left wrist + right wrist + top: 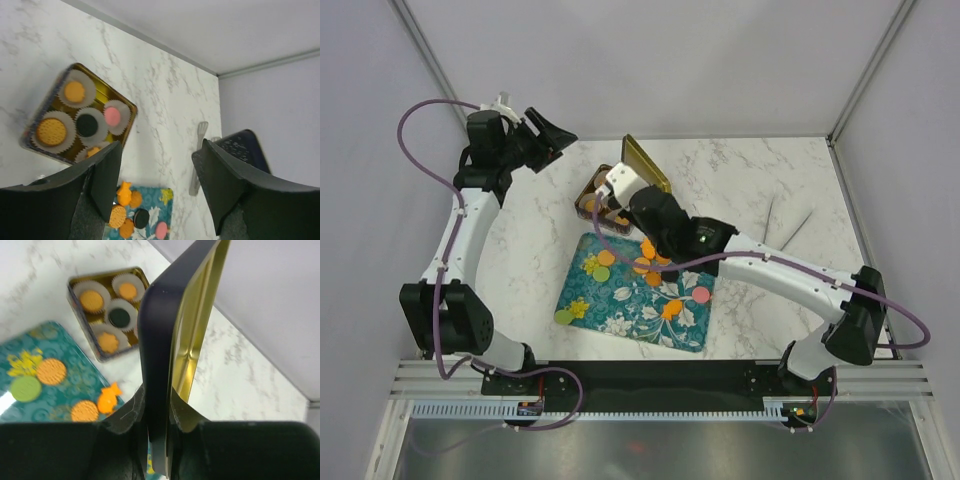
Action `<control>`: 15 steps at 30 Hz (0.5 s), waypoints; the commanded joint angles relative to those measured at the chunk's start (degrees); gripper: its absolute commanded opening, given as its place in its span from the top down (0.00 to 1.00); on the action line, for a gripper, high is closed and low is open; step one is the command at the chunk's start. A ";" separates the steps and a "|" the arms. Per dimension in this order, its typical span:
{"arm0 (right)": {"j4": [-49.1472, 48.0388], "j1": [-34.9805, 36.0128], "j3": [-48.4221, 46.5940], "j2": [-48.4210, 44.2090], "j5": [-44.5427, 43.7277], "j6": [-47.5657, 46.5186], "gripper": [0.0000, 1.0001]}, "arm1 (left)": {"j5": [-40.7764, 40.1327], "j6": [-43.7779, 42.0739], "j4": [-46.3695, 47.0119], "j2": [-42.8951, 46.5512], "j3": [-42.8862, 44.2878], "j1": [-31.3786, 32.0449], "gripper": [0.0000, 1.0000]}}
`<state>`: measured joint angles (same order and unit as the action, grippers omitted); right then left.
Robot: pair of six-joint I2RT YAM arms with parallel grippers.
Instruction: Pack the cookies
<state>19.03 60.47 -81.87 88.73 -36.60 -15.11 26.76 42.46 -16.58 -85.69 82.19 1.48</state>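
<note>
Loose cookies (642, 265), mostly orange with a green (26, 388) and a pink one (161, 230), lie on a teal flowered tray (620, 310). Behind the tray stands a gold tin (590, 195) holding white paper cups with cookies (75, 92) in them. My right gripper (167, 405) is shut on the tin's lid (160, 340), dark outside and gold inside. It holds the lid on edge just beside the tin. My left gripper (157, 185) hangs open and empty, raised at the far left, away from the tin (80, 115).
A thin grey strip (198, 155) lies on the marble table to the right of the tin. Grey walls close in the back and both sides. The right arm (770, 265) stretches across the tray's far right corner.
</note>
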 commanded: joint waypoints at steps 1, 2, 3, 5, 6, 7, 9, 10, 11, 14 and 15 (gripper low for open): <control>2.68 -5.33 -7.24 1.61 17.14 11.06 0.97 | -9.70 -0.53 1.20 -3.25 2.01 -1.04 0.29; 2.68 -6.84 -9.95 2.15 19.96 12.99 0.97 | -12.58 -1.14 1.20 -5.43 1.75 -1.12 0.30; 2.60 -10.16 -11.37 2.93 26.25 16.57 0.97 | -13.83 -2.19 1.20 -6.58 1.66 -1.04 0.32; 1.64 -13.87 -14.53 5.48 32.61 20.89 0.97 | -16.81 -4.04 1.11 -10.35 1.39 -1.12 0.40; 0.84 -17.54 -15.25 6.27 36.39 25.09 0.97 | -17.96 -4.66 1.20 -11.33 1.13 -1.04 0.44; -0.56 -19.32 -15.51 7.85 42.60 27.31 0.97 | -18.67 -5.01 1.89 -12.56 0.87 -1.04 0.48; -6.17 -23.87 -15.08 9.44 48.17 31.96 0.97 | -19.82 -6.24 2.08 -16.06 0.69 -1.04 0.55; -8.28 -25.30 -14.82 11.19 53.42 36.60 0.97 | -19.99 -6.51 2.16 -17.31 0.86 -0.95 0.60; -12.92 -26.53 -13.77 12.07 55.74 39.52 0.97 | -20.61 -6.68 2.08 -18.36 1.21 -1.04 0.63; -24.94 -31.01 -9.91 15.85 64.00 50.51 0.98 | -20.62 -7.04 2.17 -22.49 1.48 -1.04 0.73; -28.66 -32.76 -8.67 16.73 65.85 53.14 0.98 | -20.70 -7.12 2.25 -23.98 1.74 -0.69 0.75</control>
<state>6.98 30.52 -93.58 103.11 14.48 22.90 8.86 38.28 -16.16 -107.35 82.54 0.38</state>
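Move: The cookie box lies about 22 cm ahead of the right hand, 11 cm to its left and 25 cm below; that hand already holds the gold-lined lid alone by one edge. The fish cookie on the mat is about 7 cm ahead of the right hand, 3 cm to its left and 27 cm below. From the empty, open left hand the box is roughly 9 cm ahead, 7 cm to the right and 28 cm below. The right hand carries the lid forward about 13 cm towards the box, arching up a few centimetres and back down, and rolls its left side up nearly 50 degrees while tipping down more than 25, its pinch on the lid unchanged. Meanwhile the empty left hand drops some 18 cm towards the left side of the box, also easing forward and left by 6 to 7 cm, tipping down and narrowing its wide-open fingers to a small gap, with no touch on the box to be seen. ##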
